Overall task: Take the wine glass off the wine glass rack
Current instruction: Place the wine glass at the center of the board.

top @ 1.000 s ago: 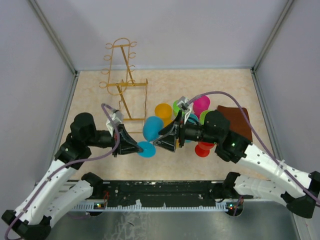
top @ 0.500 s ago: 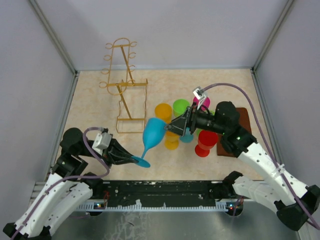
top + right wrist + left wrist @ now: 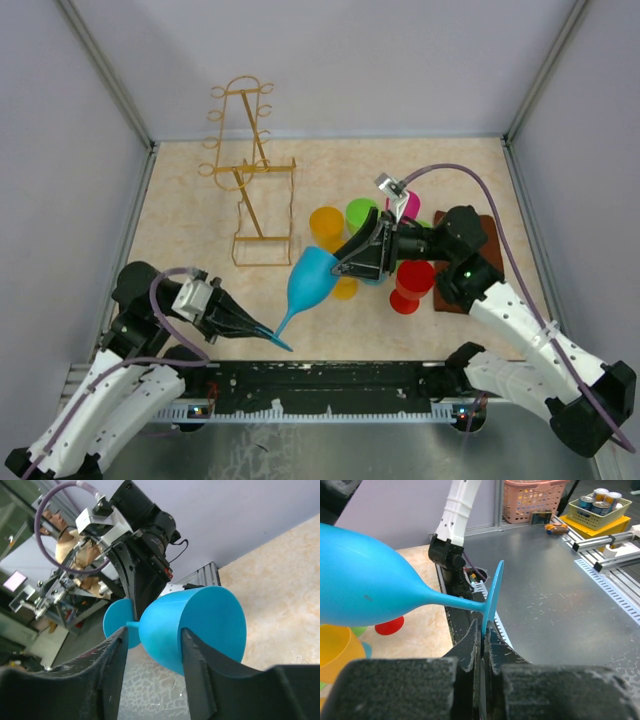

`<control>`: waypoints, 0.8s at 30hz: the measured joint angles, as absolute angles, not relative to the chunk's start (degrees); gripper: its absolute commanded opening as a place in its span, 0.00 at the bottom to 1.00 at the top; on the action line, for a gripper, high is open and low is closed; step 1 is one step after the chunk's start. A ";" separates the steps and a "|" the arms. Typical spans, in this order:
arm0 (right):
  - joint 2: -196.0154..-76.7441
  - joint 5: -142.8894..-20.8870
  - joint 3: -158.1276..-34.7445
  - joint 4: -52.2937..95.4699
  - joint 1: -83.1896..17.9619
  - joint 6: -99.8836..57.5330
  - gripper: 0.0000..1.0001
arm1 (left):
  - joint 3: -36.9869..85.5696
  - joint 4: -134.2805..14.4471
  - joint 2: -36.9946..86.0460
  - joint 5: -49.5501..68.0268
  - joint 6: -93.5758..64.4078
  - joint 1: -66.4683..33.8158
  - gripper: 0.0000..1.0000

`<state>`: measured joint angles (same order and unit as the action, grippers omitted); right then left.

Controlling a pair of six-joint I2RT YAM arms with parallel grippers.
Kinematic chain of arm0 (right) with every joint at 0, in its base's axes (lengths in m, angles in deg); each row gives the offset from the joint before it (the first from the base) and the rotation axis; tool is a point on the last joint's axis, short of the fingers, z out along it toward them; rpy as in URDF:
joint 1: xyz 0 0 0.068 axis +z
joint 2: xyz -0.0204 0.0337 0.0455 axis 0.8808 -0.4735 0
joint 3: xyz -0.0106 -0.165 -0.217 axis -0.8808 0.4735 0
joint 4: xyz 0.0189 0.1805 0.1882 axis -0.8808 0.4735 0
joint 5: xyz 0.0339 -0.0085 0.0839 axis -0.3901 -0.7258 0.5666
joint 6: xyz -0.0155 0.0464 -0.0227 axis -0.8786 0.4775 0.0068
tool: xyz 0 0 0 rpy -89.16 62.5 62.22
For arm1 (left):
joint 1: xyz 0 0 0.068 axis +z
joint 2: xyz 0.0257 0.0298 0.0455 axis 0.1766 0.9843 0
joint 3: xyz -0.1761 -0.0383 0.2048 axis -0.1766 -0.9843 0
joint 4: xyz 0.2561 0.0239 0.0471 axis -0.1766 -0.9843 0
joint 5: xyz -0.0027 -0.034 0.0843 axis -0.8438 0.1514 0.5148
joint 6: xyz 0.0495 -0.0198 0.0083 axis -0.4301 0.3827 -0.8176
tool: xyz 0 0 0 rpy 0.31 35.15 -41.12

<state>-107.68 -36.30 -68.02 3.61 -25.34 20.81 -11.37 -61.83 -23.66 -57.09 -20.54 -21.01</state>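
The blue wine glass [image 3: 312, 280] hangs tilted in the air above the table front, well away from the golden wire wine glass rack [image 3: 248, 175], whose hooks carry nothing. My left gripper [image 3: 268, 333] is shut on the edge of the glass's round foot [image 3: 492, 595], the jaws pinching it edge-on [image 3: 483, 630]. The bowl [image 3: 360, 580] points away to the left in the left wrist view. My right gripper [image 3: 345, 265] is still partly open, closing on the bowl's rim.
Orange [image 3: 326, 222], green [image 3: 361, 212] and magenta [image 3: 405, 205] cups cluster right of centre, with a red stemmed glass [image 3: 410, 285] by a brown mat [image 3: 480, 240]. A yellow cup [image 3: 335, 650] lies under the blue bowl. Grey walls enclose the table.
The left arm drew back toward the near left, carrying the glass by its foot and tilting it lower. The right gripper rose a little and partly closed on the bowl.
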 measured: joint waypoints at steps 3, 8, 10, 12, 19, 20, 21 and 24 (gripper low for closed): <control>-107.92 -33.06 -67.11 -1.33 -25.67 23.56 0.22 | -11.37 -61.83 -24.18 -58.27 -21.34 -21.31 0.00; -107.99 -29.15 -65.51 -9.36 -25.71 28.50 0.00 | -11.37 -61.92 -24.93 -59.27 -22.81 -21.62 0.00; -107.88 -27.99 -65.42 -11.06 -25.71 30.20 0.00 | -11.37 -62.05 -25.01 -59.34 -23.40 -21.62 0.03; -107.50 -27.34 -65.42 -11.91 -25.71 31.21 0.00 | -11.37 -62.03 -25.01 -59.25 -23.77 -21.62 0.16; -103.02 -27.44 -67.30 1.09 -25.51 22.66 0.00 | -11.37 -65.86 -25.01 -53.35 -25.04 -21.55 0.75; -102.50 -28.03 -68.37 5.14 -25.51 20.19 0.00 | -11.37 -66.93 -25.01 -52.37 -25.41 -21.55 0.82; -102.08 -28.89 -69.64 9.64 -25.51 17.44 0.00 | -11.37 -68.15 -25.01 -51.60 -25.80 -21.55 0.88; -101.01 -31.73 -72.70 21.48 -25.51 9.99 0.00 | -11.37 -71.60 -25.14 -49.57 -26.68 -21.55 0.99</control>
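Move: The light-blue wine glass, held out level by its foot in the left fingers, has its middle about 6 cm back and 6 cm left of the right hand, a little below it, its rim between the open right fingers. From the left hand that middle is some 6 cm ahead and 4 cm right. From the right hand, about 14 cm lower, the near yellow glass stands about 6 cm ahead, and the red glass 2 cm ahead and 15 cm right. The blue glass's rim is pinched as the right fingers shut fully on it while that hand draws back about 4 cm and slightly right, rising 2 cm and then sinking again. Next the left fingers, after easing 1 cm back, spread wide and let go of the foot, that hand dipping about 2 cm and edging forward. ##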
